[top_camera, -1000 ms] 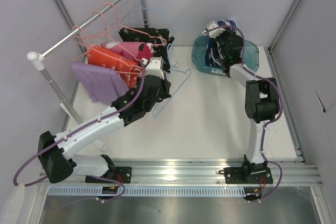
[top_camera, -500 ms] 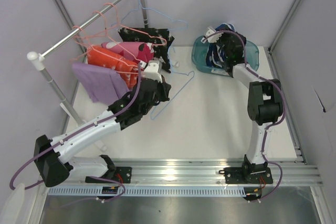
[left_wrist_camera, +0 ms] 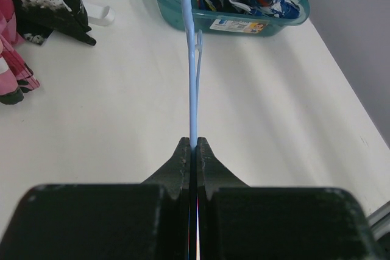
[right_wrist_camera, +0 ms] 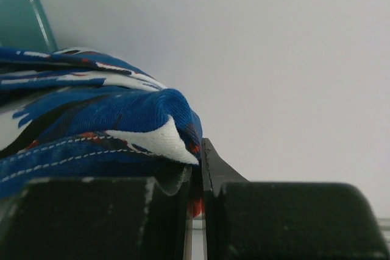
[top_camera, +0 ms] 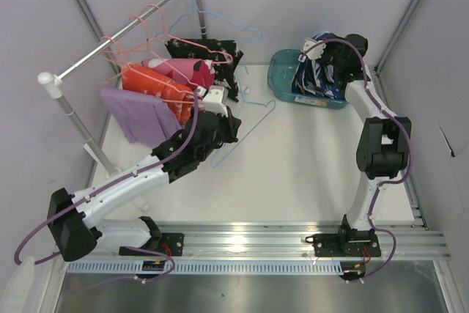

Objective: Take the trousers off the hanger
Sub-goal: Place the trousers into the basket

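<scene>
My left gripper point(top_camera: 226, 126) is shut on the wire of an empty light-blue hanger point(top_camera: 253, 117), which sticks out over the table toward the basin. In the left wrist view the hanger point(left_wrist_camera: 192, 83) runs straight out from the closed fingertips of the left gripper point(left_wrist_camera: 194, 144). My right gripper point(top_camera: 339, 52) is shut on the blue-white-red trousers point(top_camera: 315, 80), which lie bunched in the teal basin point(top_camera: 281, 71). The right wrist view shows the cloth point(right_wrist_camera: 91, 123) pinched at the right gripper point(right_wrist_camera: 198, 153). Lavender point(top_camera: 135, 115), orange point(top_camera: 146, 82), pink point(top_camera: 187, 71) and black speckled point(top_camera: 212, 53) trousers hang on the rack.
The clothes rail point(top_camera: 117, 34) crosses the back left on two white-capped posts, with pink wire hangers point(top_camera: 132, 27) and a blue one point(top_camera: 220, 20) on it. Grey walls close in the table at the back and both sides. The basin point(left_wrist_camera: 244, 25) stands at the back right.
My right gripper has swung right and back, from over the basin's middle to its far right corner, dragging the patterned trousers along. The left gripper has shifted slightly with the blue hanger.
</scene>
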Robot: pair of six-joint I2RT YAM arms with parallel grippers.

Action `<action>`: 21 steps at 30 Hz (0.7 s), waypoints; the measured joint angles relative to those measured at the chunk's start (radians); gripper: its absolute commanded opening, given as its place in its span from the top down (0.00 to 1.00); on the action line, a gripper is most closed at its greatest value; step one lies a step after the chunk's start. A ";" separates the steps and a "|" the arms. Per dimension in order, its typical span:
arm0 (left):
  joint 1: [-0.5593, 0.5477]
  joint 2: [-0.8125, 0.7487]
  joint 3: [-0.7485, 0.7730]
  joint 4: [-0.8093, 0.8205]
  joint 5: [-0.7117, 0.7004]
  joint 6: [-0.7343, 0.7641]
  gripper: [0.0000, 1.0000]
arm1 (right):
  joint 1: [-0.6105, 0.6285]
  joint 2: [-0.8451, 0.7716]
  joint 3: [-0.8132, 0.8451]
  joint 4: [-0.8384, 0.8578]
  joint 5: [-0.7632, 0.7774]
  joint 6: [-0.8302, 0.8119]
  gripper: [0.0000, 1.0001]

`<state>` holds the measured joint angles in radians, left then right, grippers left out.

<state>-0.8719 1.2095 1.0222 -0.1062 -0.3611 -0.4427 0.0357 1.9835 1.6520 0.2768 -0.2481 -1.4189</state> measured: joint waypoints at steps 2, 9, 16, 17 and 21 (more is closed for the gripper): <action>0.000 0.000 0.000 0.006 0.000 0.000 1.00 | -0.008 -0.012 -0.005 -0.039 -0.027 -0.028 1.00; 0.000 -0.008 -0.011 0.015 0.001 0.000 1.00 | -0.013 -0.088 -0.286 0.107 -0.046 -0.038 1.00; 0.000 -0.014 -0.013 0.015 0.006 0.000 1.00 | -0.014 -0.099 -0.366 0.051 -0.098 0.151 0.43; 0.000 -0.014 -0.013 0.015 0.009 0.000 1.00 | -0.014 -0.105 -0.355 0.010 -0.113 0.190 0.37; 0.000 -0.014 -0.013 0.015 0.023 -0.001 1.00 | -0.015 -0.110 -0.225 -0.179 -0.154 0.357 0.12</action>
<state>-0.8719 1.1954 1.0096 -0.0914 -0.3386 -0.4435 0.0208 1.8736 1.4265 0.0982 -0.4026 -1.0622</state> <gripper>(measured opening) 0.026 0.787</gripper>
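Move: The basket I am lowering the trousers into has its middle about 24 cm below my right hand, some 3 cm to its left and 2 cm nearer me. The blue hanger in my left hand lies roughly 30 cm left of my right hand, 30 cm back and 5 cm lower; the black trousers on the rack are about 42 cm left and 2 cm back, some 10 cm lower. From my left hand, the basket is about 34 cm ahead, 28 cm right and 21 cm below. With the trousers still pinched, I sink my right hand about 12 cm into the space over the basket, drawing it back some 6 cm on the way. Near the bottom I spread the fingers most of the way to let the cloth go, while the wrist tips down some 25 degrees and rolls its left side up; then I start to rise, edging left. ##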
